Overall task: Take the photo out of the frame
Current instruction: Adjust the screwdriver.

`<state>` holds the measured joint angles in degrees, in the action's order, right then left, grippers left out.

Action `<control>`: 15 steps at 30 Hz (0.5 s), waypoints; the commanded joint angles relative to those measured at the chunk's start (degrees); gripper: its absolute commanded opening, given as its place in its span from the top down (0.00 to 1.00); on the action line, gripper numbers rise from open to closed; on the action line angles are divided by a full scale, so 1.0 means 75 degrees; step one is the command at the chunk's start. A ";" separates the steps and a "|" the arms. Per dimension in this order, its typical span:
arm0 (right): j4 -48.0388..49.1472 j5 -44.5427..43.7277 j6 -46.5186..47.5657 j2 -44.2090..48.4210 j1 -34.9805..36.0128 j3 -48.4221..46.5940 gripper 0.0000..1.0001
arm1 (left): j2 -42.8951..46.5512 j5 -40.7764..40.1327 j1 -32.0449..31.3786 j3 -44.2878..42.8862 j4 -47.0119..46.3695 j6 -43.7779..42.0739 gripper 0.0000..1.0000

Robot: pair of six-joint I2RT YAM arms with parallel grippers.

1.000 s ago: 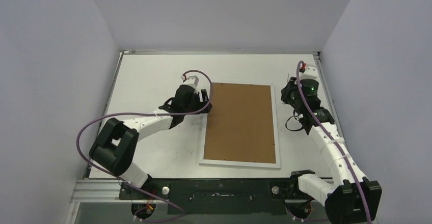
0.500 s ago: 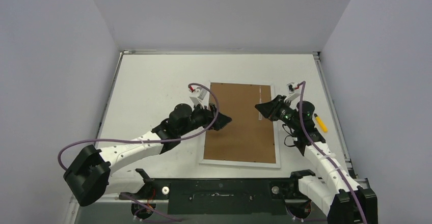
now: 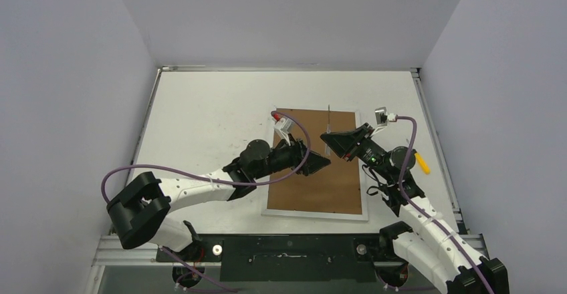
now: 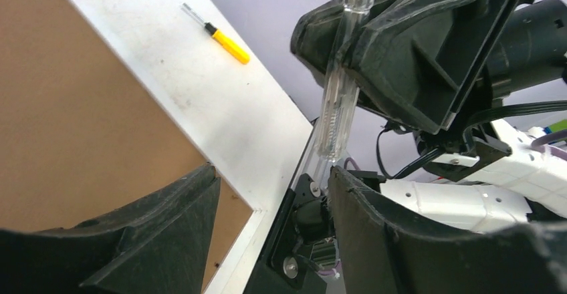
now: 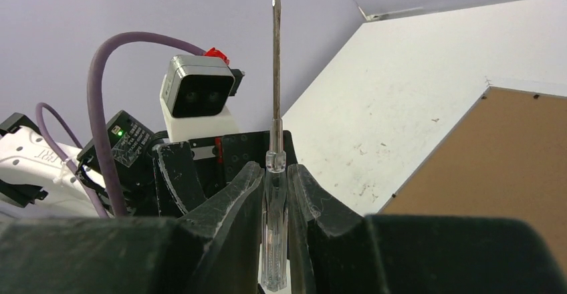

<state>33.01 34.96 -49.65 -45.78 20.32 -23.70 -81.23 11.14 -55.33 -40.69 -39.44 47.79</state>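
Note:
The frame (image 3: 314, 180) lies face down on the table, its brown back (image 4: 73, 107) up inside a narrow white border. The photo is hidden beneath that back. My right gripper (image 3: 325, 137) hovers over the frame's upper half, shut on the clear handle of a screwdriver (image 5: 275, 240). The screwdriver's metal shaft (image 5: 275, 60) sticks out past the fingertips. My left gripper (image 3: 325, 162) faces it from the left, open. In the left wrist view the handle's end (image 4: 331, 127) hangs just above the gap between my left fingers (image 4: 374, 227), close to the right-hand one.
A yellow-handled screwdriver (image 3: 422, 162) lies on the white table to the right of the frame, also seen as the yellow-handled screwdriver (image 4: 227, 40) in the left wrist view. Grey walls enclose the table on three sides.
Both arms swung in over the frame. The right gripper carried the clear screwdriver leftward, the left gripper moved right to meet it, and the left jaws have narrowed a little.

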 commanded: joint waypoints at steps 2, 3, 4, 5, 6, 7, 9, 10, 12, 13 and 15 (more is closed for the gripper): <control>0.0623 -0.0106 -0.0259 0.0158 0.0161 -0.0050 0.93 | -0.0027 0.0172 -0.0125 -0.0518 -0.0845 0.0098 0.45; 0.0571 -0.0091 -0.0269 0.0177 0.0184 -0.0043 0.93 | -0.0013 0.0203 -0.0127 -0.0506 -0.0911 0.0116 0.45; 0.0519 -0.0094 -0.0265 0.0232 0.0212 -0.0006 0.93 | -0.0009 0.0269 -0.0130 -0.0515 -0.0974 0.0130 0.45; 0.0504 -0.0122 -0.0270 0.0287 0.0231 0.0056 0.93 | -0.0009 0.0363 -0.0131 -0.0532 -0.1005 0.0137 0.45; 0.0475 -0.0176 -0.0271 0.0364 0.0232 0.0111 0.93 | -0.0009 0.0450 -0.0129 -0.0539 -0.1025 0.0133 0.45; 0.0434 -0.0217 -0.0269 0.0434 0.0236 0.0159 0.93 | -0.0009 0.0549 -0.0131 -0.0534 -0.1056 0.0122 0.45; 0.0458 -0.0224 -0.0291 0.0566 0.0246 0.0222 0.93 | 0.0008 0.0596 -0.0133 -0.0545 -0.1027 0.0106 0.48; 0.0461 -0.0209 -0.0292 0.0591 0.0256 0.0230 0.93 | 0.0023 0.0565 -0.0131 -0.0580 -0.0928 0.0074 0.55; 0.0427 -0.0168 -0.0278 0.0619 0.0262 0.0205 0.93 | -0.0007 0.0553 -0.0121 -0.0742 -0.0671 -0.0038 0.66; 0.0397 -0.0136 -0.0250 0.0609 0.0263 0.0185 0.93 | -0.0028 0.0573 -0.0117 -0.0857 -0.0504 -0.0109 0.70; 0.0249 -0.0092 -0.0145 0.0549 0.0268 0.0125 0.91 | -0.0064 0.0590 -0.0108 -0.1085 -0.0156 -0.0284 0.79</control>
<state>33.39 33.98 -51.70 -42.02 21.85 -21.82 -81.60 14.63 -56.21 -43.46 -42.37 48.51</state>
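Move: The left hand, fingers open, has the butt of the clear screwdriver's handle about 3 cm above it, level ahead and roughly 1 cm to its right. The picture frame's brown back lies some 10 cm ahead and 21 cm below, straight out; the yellow screwdriver rests about 15 cm ahead, 35 cm right and 21 cm below. The right hand grips the clear screwdriver by its handle, whose butt is about 3 cm below it, 2 cm back and level sideways. Upward about 3 cm, edging back and a little to the right, the left hand brings its fingertips up around the butt of the clear screwdriver's handle, then closes them to roughly half their former gap. The right hand keeps its pinch higher on the handle and draws it back some 1.5 cm. ##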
